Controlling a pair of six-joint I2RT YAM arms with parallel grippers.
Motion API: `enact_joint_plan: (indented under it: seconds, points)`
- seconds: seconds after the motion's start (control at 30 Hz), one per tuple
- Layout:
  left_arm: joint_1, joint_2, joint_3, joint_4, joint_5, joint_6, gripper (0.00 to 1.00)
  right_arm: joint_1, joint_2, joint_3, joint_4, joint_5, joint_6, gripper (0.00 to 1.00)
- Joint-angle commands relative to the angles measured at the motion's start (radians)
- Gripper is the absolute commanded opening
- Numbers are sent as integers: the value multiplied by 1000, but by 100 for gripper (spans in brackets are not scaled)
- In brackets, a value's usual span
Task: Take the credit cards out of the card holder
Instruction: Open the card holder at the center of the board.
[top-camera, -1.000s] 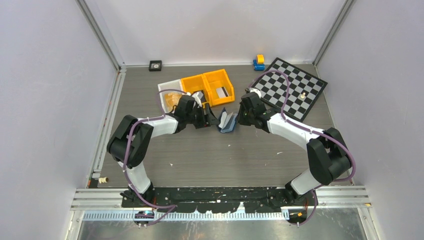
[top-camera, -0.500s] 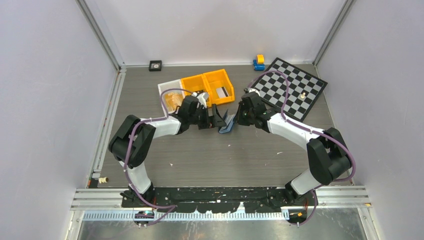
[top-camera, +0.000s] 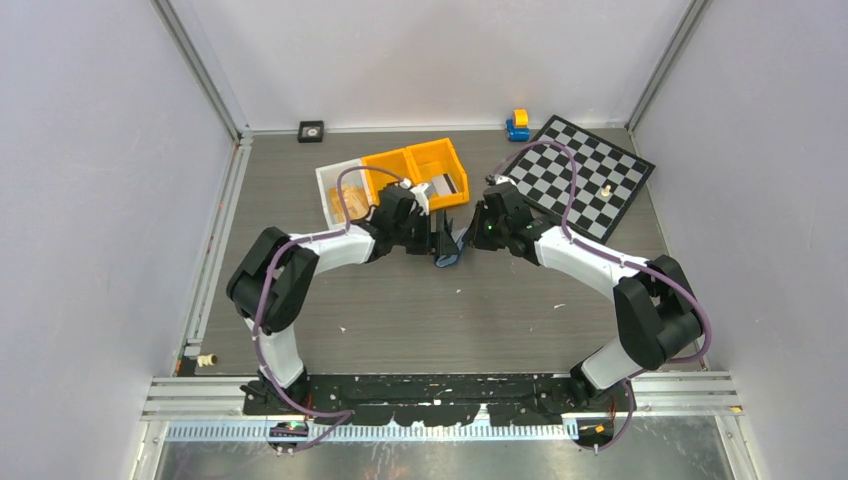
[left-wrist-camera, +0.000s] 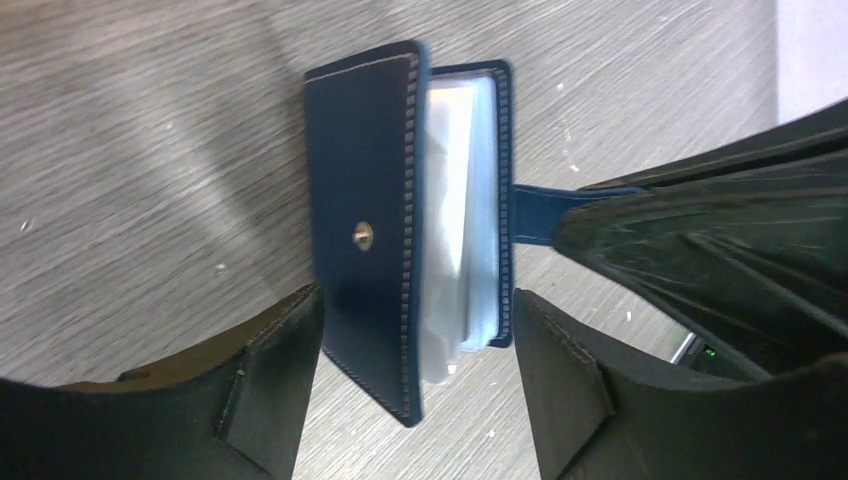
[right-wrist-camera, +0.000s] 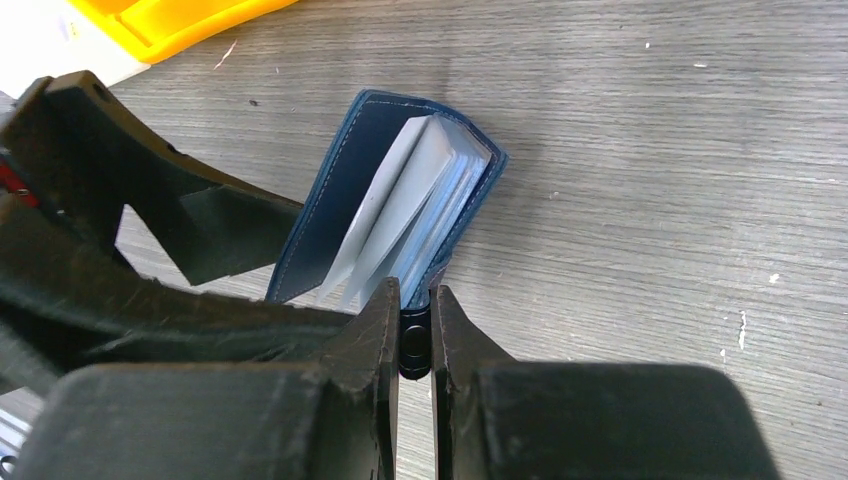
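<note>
The navy card holder (left-wrist-camera: 365, 230) stands on its edge on the table, covers nearly together, with pale sleeves showing between them. No credit cards show in the holder; they are hidden in the sleeves. My left gripper (left-wrist-camera: 415, 390) is open, one finger on each side of the holder's near end. My right gripper (right-wrist-camera: 415, 335) is shut on the holder's snap tab (left-wrist-camera: 540, 215). From above, the holder (top-camera: 450, 250) sits between the left gripper (top-camera: 438, 240) and the right gripper (top-camera: 470, 238).
Two orange bins (top-camera: 415, 170) and a white bin (top-camera: 338, 185) stand just behind the left arm. A checkerboard (top-camera: 590, 175) lies at the back right, with a blue and yellow toy (top-camera: 517, 124) beside it. A small black square (top-camera: 311, 130) is by the back wall.
My left gripper has moved right, up to the holder, with its jaws wider. The holder's covers have swung from spread apart to nearly together. The right gripper has kept its hold on the tab.
</note>
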Motion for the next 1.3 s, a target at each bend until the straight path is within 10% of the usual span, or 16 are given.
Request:
enact_joint_plan:
  seconds: [0.0,0.2,0.73,0.97,1.27]
  points:
    - [17,20,25,-53,-27,5,67,0,-36,4,40,-27,-5,1]
    - [71,40,3,-11,31,-68,51,0,-39,4,39,-18,-5,0]
    - [118,35,-54,96,113,-140,47,-1,-28,9,22,31,-5,1]
    - [125,37,-64,110,112,-153,30,-9,13,13,-1,89,44,76]
    - [154,60,-87,137,122,-208,28,-111,108,-10,31,-65,162,86]
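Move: The card holder hangs part-open by its strap from the right fingertips, its middle about 4 cm left of that hand, 1 cm nearer the base and 3 cm below. From the left hand, whose spread fingers already straddle it, it lies some 2 cm right, 1 cm back and 2 cm lower. The orange tray is about 13 cm ahead of the left hand, 6 cm left and 4 cm lower; the chessboard is roughly 14 cm ahead and 23 cm right of the right hand, 7 cm lower. While the right hand holds the strap still, the left dips nearly 2 cm, then draws about 3.5 cm left and 2 cm forward, tipping some 10 degrees farther down and narrowing its fingers in two stages until they pinch the near cover and the clear sleeves, pulling them away from the strap side. Late on, the right fingers spring wide and let go of the strap, and that hand drops about 3 cm and moves 2 cm right, towards the table beside the other half. ##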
